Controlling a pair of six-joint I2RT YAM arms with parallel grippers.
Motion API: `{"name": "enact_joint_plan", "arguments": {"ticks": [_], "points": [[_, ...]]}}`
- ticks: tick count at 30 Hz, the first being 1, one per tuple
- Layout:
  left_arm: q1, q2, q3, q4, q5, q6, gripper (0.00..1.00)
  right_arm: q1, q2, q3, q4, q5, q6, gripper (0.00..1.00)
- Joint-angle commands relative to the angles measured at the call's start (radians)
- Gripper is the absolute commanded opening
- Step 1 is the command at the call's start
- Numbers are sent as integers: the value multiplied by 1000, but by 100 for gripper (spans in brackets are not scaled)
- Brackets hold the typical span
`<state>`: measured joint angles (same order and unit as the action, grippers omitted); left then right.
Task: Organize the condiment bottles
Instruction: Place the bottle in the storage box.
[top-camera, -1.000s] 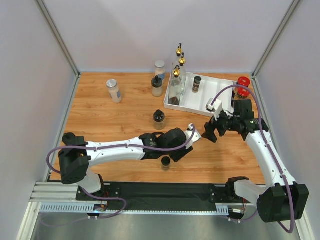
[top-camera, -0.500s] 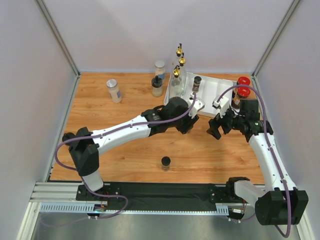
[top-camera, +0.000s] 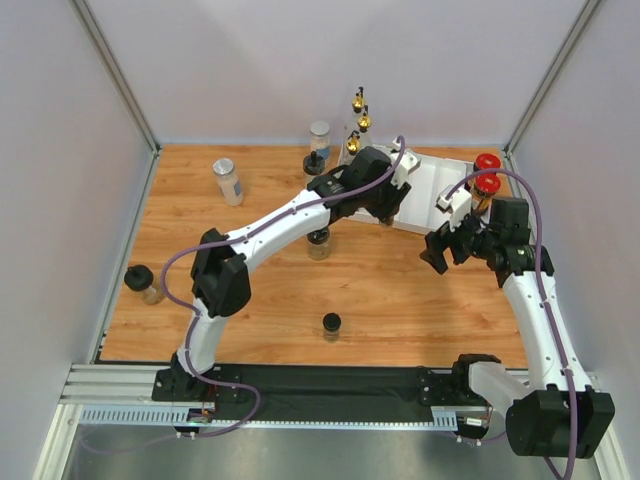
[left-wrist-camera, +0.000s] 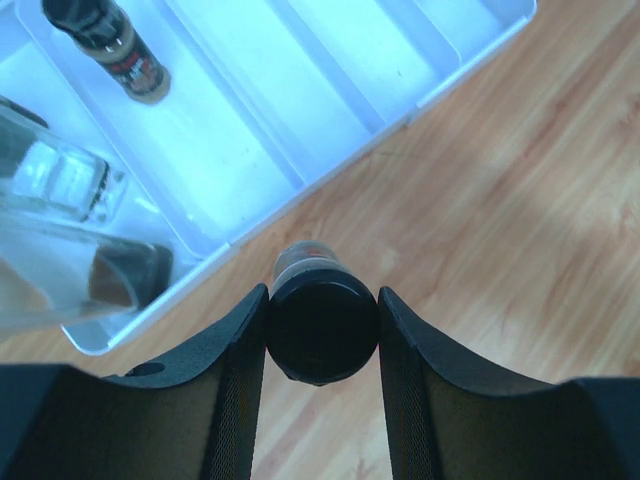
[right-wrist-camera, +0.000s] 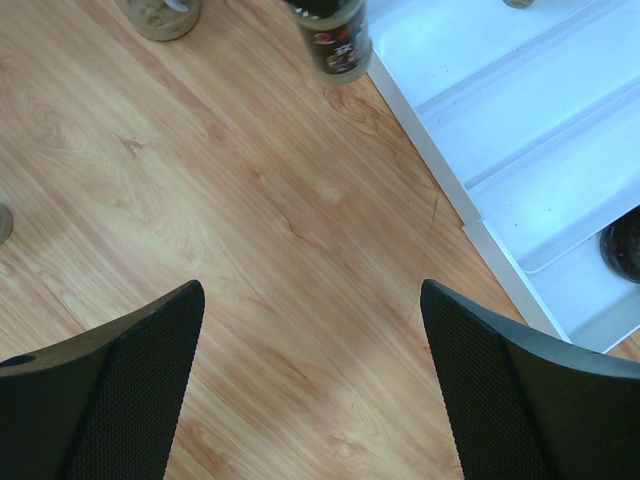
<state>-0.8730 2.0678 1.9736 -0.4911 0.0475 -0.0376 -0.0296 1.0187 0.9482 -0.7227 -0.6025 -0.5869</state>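
My left gripper (left-wrist-camera: 322, 292) is shut on the black cap of a small spice jar (left-wrist-camera: 318, 318). The jar hangs over the wood just outside the white tray's near edge (left-wrist-camera: 262, 232). In the tray lie a black-capped spice jar (left-wrist-camera: 112, 48) and a clear glass bottle (left-wrist-camera: 62, 195). My right gripper (right-wrist-camera: 312, 285) is open and empty over bare wood, right of the left one (top-camera: 437, 252). Gold-spouted bottles (top-camera: 357, 101) stand at the back. Two red-lidded jars (top-camera: 487, 163) are at the tray's right end.
Loose on the wood are a silver-lidded jar (top-camera: 228, 181), another (top-camera: 319, 134), a black-capped jar (top-camera: 319, 240), a small one (top-camera: 331, 323) near the front, and one (top-camera: 140, 282) at the left edge. Grey walls close in three sides.
The left arm has swung from the front middle out to the tray's near edge, carrying the spice jar. The right gripper has drawn back slightly to the right, still open.
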Motion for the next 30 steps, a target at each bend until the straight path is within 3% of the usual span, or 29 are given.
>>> {"name": "enact_joint_plan", "arguments": {"ticks": [1, 17, 30], "points": [[22, 72, 143, -20, 22, 12, 10, -4, -23, 0, 28, 1, 22, 91], [94, 268, 339, 103, -11, -27, 10, -4, -29, -2, 29, -8, 24, 91], [111, 357, 358, 95, -31, 4, 12, -4, -26, -2, 29, -6, 24, 91]]}}
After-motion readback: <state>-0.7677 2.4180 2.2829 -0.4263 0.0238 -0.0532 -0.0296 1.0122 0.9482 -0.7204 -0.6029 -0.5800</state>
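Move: My left hand already holds the bottle by its cap, just short of the storage box. The free spot in the box's second compartment, right inside the near rim, lies about 11 cm ahead, 1 cm right and some 19 cm below. The small bottle already in that compartment stands about 18 cm ahead and 3 cm right; the nearest gold-topped bottle, about 13 cm ahead and 6 cm left. From my right hand the spot is some 17 cm ahead, 9 cm left, 17 cm below. I carry the bottle forward about 10 cm with my left hand, over the box's near rim into the space above the second compartment, sinking as I go, some 6 cm in all, until at the end the move is almost straight down. My wrist turns slightly counter-clockwise and my fingers keep their hold on the cap. ##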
